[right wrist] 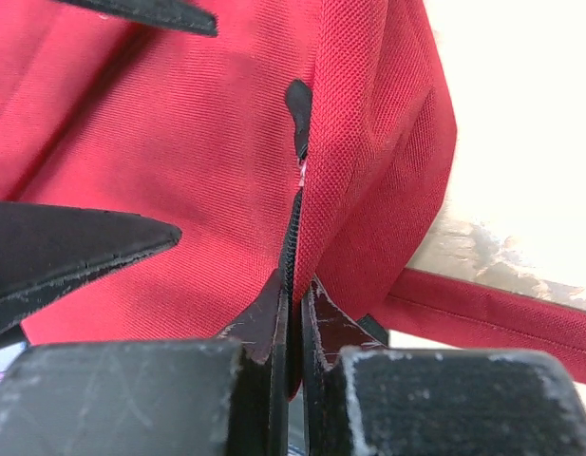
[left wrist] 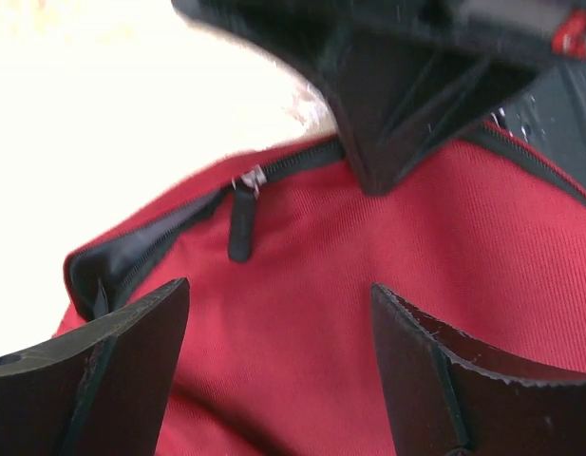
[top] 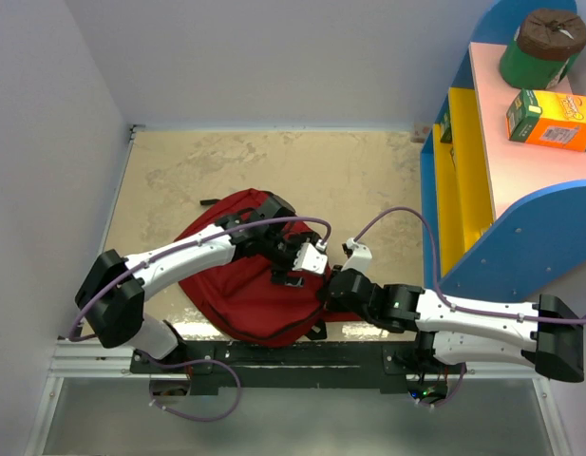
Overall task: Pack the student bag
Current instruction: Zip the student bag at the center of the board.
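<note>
The student bag (top: 234, 304) lies on the sandy floor, dark red, with a black zipper along its near right edge. My left gripper (top: 291, 269) hovers open just above the bag's red fabric (left wrist: 302, 361), and a black zipper pull (left wrist: 240, 223) lies just beyond its fingertips (left wrist: 169, 304). My right gripper (right wrist: 294, 280) is shut on the bag's fabric edge beside the zipper (right wrist: 293, 237), at the bag's right side (top: 323, 293). Farther up that seam a zipper pull (right wrist: 298, 109) shows. One red strap (right wrist: 492, 313) trails over the floor to the right.
A blue and yellow shelf unit (top: 463, 190) stands at the right, close to the right arm. An orange box (top: 549, 119) and a green canister (top: 539, 47) rest on its top. White walls close in the left and the back.
</note>
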You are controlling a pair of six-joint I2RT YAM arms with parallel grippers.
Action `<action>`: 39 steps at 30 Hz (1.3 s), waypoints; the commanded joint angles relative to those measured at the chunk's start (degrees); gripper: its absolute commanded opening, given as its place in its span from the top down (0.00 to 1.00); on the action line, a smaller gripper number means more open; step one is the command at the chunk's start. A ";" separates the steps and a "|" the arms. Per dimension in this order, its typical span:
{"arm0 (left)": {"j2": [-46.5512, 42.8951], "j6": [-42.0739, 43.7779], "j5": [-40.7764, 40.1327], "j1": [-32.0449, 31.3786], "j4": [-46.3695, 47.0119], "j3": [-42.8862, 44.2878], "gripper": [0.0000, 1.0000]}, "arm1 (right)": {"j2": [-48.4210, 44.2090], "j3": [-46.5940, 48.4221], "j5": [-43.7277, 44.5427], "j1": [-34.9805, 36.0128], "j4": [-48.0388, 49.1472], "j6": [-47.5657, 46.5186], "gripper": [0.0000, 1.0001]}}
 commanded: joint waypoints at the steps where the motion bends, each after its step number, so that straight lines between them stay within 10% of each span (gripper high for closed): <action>1: 1.41 -3.43 -2.10 -1.40 8.09 0.06 0.21 | 0.84 -1.57 1.36 0.66 3.93 -1.35 1.00; 23: 8.35 -5.02 -5.81 -5.10 16.72 -0.83 0.64 | -1.70 -4.56 1.10 1.02 9.56 -6.02 1.00; 30: 8.71 -5.02 -7.21 -5.80 15.41 0.84 1.00 | -2.14 -4.21 1.27 1.10 7.54 -5.67 1.00; 39: 4.23 -5.81 -14.59 -5.80 11.19 -0.81 1.00 | -6.18 -4.12 4.26 1.01 2.53 -3.21 1.00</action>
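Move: The zipper pull hangs open to my left fingers, about 4 cm to their right, 1 cm farther out and 3 cm below. My right hand already pinches the zipped edge of the bag; from it the pull lies some 4 cm ahead and 2 cm left, about level. The near stretch of the red strap is roughly 6 cm right of my right fingers and 5 cm back; a black clip sits about 8 cm back and 1 cm left of them. I slide my open left hand right and down onto the zipper pull, a good 4 cm across and about 3.5 cm down, barely tilting it, and shut the fingers on the tab just ahead of my right hand, easing up half a centimetre once they are closed. My right hand keeps its pinch on the zipped edge, sinking about 1.5 cm and coming most of the way back up. ##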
